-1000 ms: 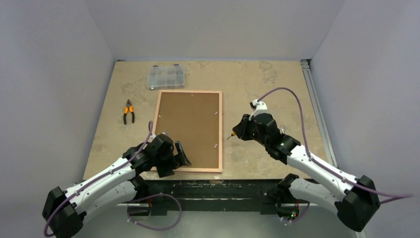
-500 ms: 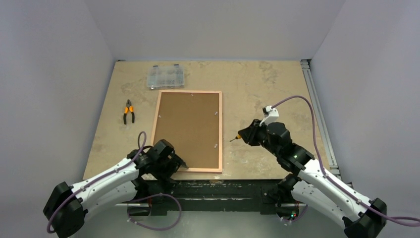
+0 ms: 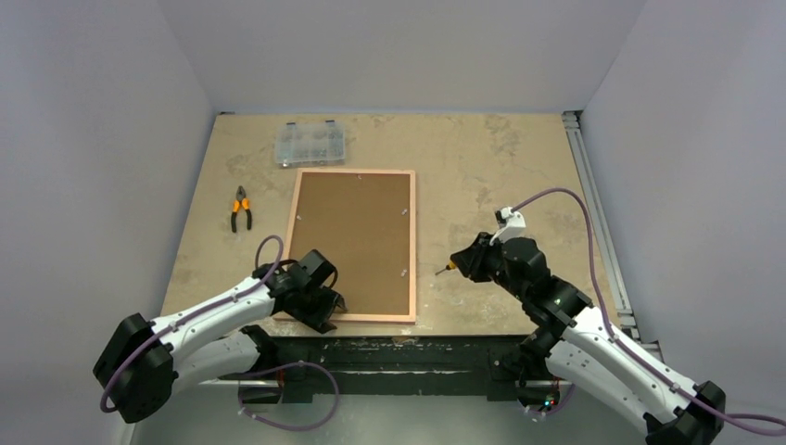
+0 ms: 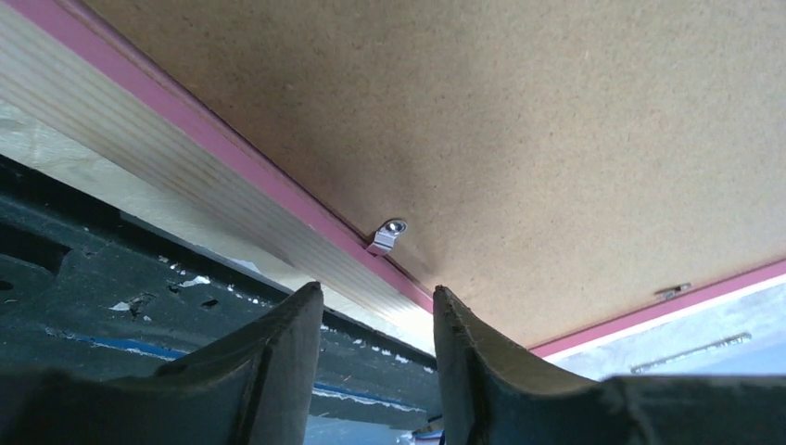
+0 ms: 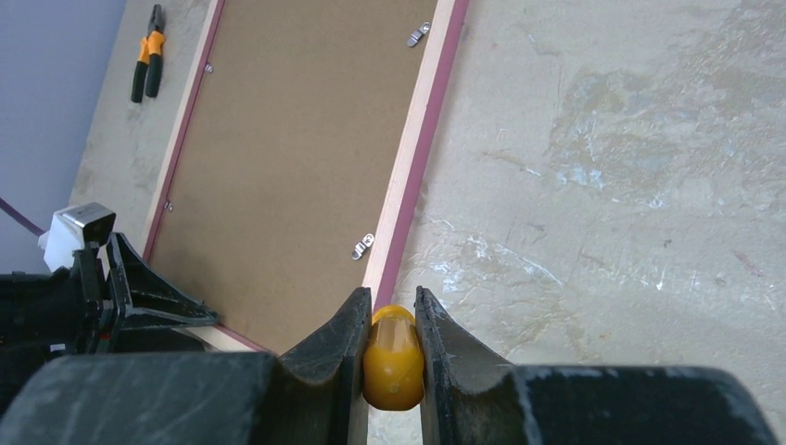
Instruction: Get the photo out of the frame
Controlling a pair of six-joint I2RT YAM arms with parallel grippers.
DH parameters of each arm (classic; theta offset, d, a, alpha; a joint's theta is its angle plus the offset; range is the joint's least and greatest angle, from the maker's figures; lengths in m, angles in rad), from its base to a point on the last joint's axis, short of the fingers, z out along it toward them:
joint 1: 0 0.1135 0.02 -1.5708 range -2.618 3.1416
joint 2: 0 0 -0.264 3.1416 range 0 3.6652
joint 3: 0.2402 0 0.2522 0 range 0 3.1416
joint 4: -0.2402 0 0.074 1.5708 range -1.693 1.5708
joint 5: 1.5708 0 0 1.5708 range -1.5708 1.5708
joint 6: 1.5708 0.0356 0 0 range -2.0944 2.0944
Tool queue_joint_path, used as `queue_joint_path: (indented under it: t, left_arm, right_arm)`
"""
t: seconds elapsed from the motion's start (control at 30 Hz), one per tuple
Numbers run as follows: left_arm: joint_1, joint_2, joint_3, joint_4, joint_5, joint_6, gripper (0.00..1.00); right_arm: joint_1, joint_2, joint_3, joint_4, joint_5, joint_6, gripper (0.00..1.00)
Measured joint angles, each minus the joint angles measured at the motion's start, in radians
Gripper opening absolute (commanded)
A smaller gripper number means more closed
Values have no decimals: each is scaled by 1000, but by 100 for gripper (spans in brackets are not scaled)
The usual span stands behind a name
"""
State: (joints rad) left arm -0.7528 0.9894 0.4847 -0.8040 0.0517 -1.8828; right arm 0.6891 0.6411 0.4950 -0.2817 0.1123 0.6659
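The pink frame lies face down on the table, its brown backing board on top. The photo is hidden under the board. My left gripper is open and empty at the middle of the frame's near edge. In the left wrist view its jaws stand apart just below the frame's pale wood edge and a metal clip. My right gripper is shut on a yellow-handled screwdriver, right of the frame's right edge, tip pointing at the frame.
Orange-handled pliers lie left of the frame. A clear plastic compartment box stands beyond its far edge. Metal clips hold the board. A rail runs along the table's right side. The black table edge is close under my left gripper.
My right gripper has drawn back toward the near side and slightly right with the screwdriver. My left gripper has turned and settled lower at the middle of the frame's near edge.
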Motion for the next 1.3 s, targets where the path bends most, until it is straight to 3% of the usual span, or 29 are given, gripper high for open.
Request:
queue_joint_path:
  t: [0.2,0.63,1.03,1.3]
  left_arm:
    - [0,83,27,-10,-24,5,21]
    - [-86,266,187,-82,-195,175,1]
    - [-88,437,340,-128,-425,636,0]
    - [-92,452,350,-85,-516,903,0]
  right_arm:
    - [0,-14,-13,-11,2,0,0]
    - [0,-40,-35,-49,37,0,0]
    - [0,22,-48,-47,48,1,0]
    - [0,79,-48,-41,23,0,0]
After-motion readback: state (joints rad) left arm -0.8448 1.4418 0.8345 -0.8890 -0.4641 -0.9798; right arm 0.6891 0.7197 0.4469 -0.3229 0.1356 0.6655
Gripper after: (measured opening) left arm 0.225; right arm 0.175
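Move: The left hand straddles the photo frame's near rim, whose middle is level with it, about 1 cm to its right and 1 cm below. The rim clip there sits some 2 cm left and 1 cm ahead of the hand, and the near-right clip about 10 cm ahead and 13 cm right. From the right hand, already holding the yellow screwdriver, the near-right clip lies roughly 9 cm left, 1 cm ahead and 13 cm down, and the near rim's middle some 22 cm left and 10 cm back. The left hand sinks barely a centimetre while its fingers close to pinch the frame's near rim beside the clip, then swings the rim about 7 cm forward and 4 cm left, turning clockwise some 50 degrees with the fingertips still mostly down. Meanwhile the right hand keeps its grip on the screwdriver and lowers about 5 cm, easing slightly right, to bring the driver down close over the frame's long rim as that comes round. ##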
